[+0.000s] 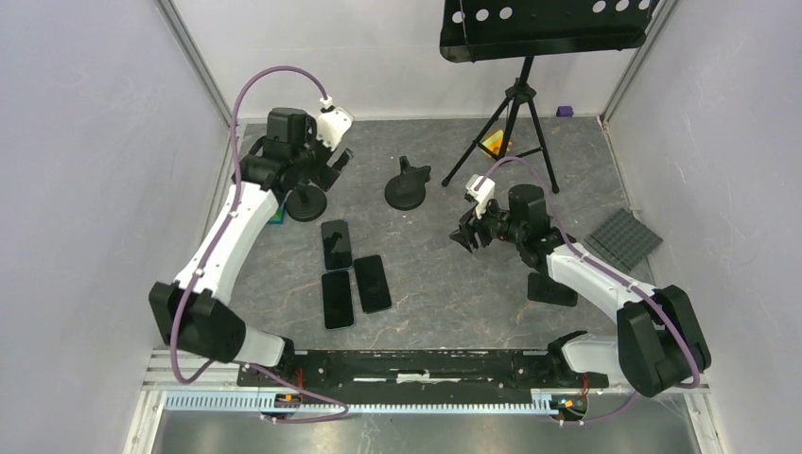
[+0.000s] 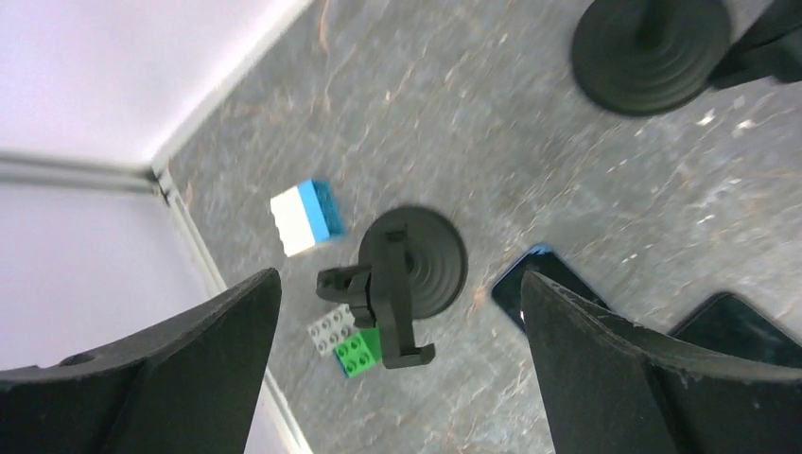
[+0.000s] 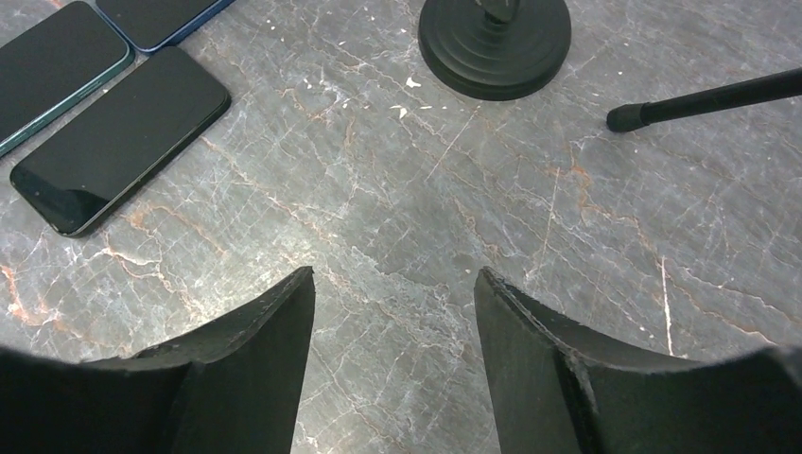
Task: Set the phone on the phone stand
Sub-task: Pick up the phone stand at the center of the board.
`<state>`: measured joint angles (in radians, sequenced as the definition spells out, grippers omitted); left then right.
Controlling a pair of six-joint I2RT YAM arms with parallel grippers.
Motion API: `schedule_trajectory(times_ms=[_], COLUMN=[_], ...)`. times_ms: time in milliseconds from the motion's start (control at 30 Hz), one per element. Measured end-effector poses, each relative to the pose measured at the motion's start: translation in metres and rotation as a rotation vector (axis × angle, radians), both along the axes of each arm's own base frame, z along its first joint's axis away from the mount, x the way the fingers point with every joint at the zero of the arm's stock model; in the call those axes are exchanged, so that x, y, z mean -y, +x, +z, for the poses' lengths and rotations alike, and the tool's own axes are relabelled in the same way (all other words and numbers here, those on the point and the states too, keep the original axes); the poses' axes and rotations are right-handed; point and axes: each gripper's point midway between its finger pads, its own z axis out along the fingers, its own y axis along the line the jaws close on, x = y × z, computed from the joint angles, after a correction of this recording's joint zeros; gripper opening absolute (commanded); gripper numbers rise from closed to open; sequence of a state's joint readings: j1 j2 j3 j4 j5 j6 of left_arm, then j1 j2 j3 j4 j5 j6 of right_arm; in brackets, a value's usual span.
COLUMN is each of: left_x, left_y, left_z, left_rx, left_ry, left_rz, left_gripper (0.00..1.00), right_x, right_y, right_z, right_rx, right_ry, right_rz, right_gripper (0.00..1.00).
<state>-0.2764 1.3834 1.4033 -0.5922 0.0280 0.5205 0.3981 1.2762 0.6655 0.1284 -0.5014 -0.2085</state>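
Note:
Three dark phones (image 1: pixel 336 243) (image 1: pixel 337 298) (image 1: pixel 372 283) lie flat side by side mid-table. One black phone stand (image 1: pixel 305 201) stands at the left, and in the left wrist view the stand (image 2: pixel 402 284) shows with its cradle arm over its round base. My left gripper (image 1: pixel 336 168) (image 2: pixel 399 276) hangs over this stand, jaws wide open, touching nothing. A second stand (image 1: pixel 408 186) (image 3: pixel 495 43) stands further right. My right gripper (image 1: pixel 465 236) (image 3: pixel 393 274) hovers open over bare table, right of the phones (image 3: pixel 123 142).
Toy bricks, blue-white (image 2: pixel 303 218) and grey-green (image 2: pixel 345 340), lie by the left wall next to the stand. A music stand tripod (image 1: pixel 511 113) occupies the back right, one leg (image 3: pixel 700 99) near the second stand. A grey studded plate (image 1: pixel 624 236) and a dark flat slab (image 1: pixel 551 288) lie at the right.

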Motion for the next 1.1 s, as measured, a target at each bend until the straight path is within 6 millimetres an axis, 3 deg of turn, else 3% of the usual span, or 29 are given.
schedule_trajectory(times_ms=[233, 433, 533, 700, 1100], left_x=[-0.039, -0.061, -0.069, -0.075, -0.064], left_y=[0.019, 0.024, 0.025, 0.025, 0.026], left_z=[-0.061, -0.093, -0.097, -0.098, -0.097], left_rx=[-0.191, -0.289, -0.304, -0.309, -0.311], left_ry=[0.122, 0.174, 0.179, 0.172, 0.121], left_rz=[0.145, 0.208, 0.227, 0.235, 0.178], left_gripper=[1.00, 1.00, 0.97, 0.85, 0.48], right_x=[-0.002, -0.003, -0.004, -0.005, -0.005], right_y=[-0.005, -0.007, -0.007, -0.008, -0.008], right_z=[-0.003, -0.003, -0.005, -0.009, -0.010], right_rx=[-0.018, -0.020, -0.030, -0.042, -0.043], right_ry=[0.001, 0.005, 0.005, 0.002, 0.002], right_rz=[0.022, 0.036, 0.042, 0.044, 0.046], right_gripper=[0.69, 0.70, 0.70, 0.71, 0.71])
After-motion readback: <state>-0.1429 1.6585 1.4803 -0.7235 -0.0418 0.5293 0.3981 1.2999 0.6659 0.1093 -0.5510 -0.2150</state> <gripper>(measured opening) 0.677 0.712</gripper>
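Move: Standing some 7 cm to the left of the left hand and about level with it fore and aft, the phone stand to be taken has its middle roughly 17 cm below. On the table, the blue-white block lies some 8 cm ahead and 13 cm left, the green block 4 cm back and 15 cm left, and the blue-edged phone 14 cm back and 1 cm right. The other stand is about 19 cm to the right. From the right hand, the stand to be taken is some 39 cm left and 10 cm ahead, slightly lower. Down about 10 cm and left 6 to 7 cm, easing slightly forward, the wide-open left hand sinks onto the phone stand's head, the wrist tipping its fingers steeper by nearly 20 degrees and turning a little counter-clockwise. It then stays at that height, closes to about two thirds open and pinches the head from both sides, drifting back about 1 cm to the right. ##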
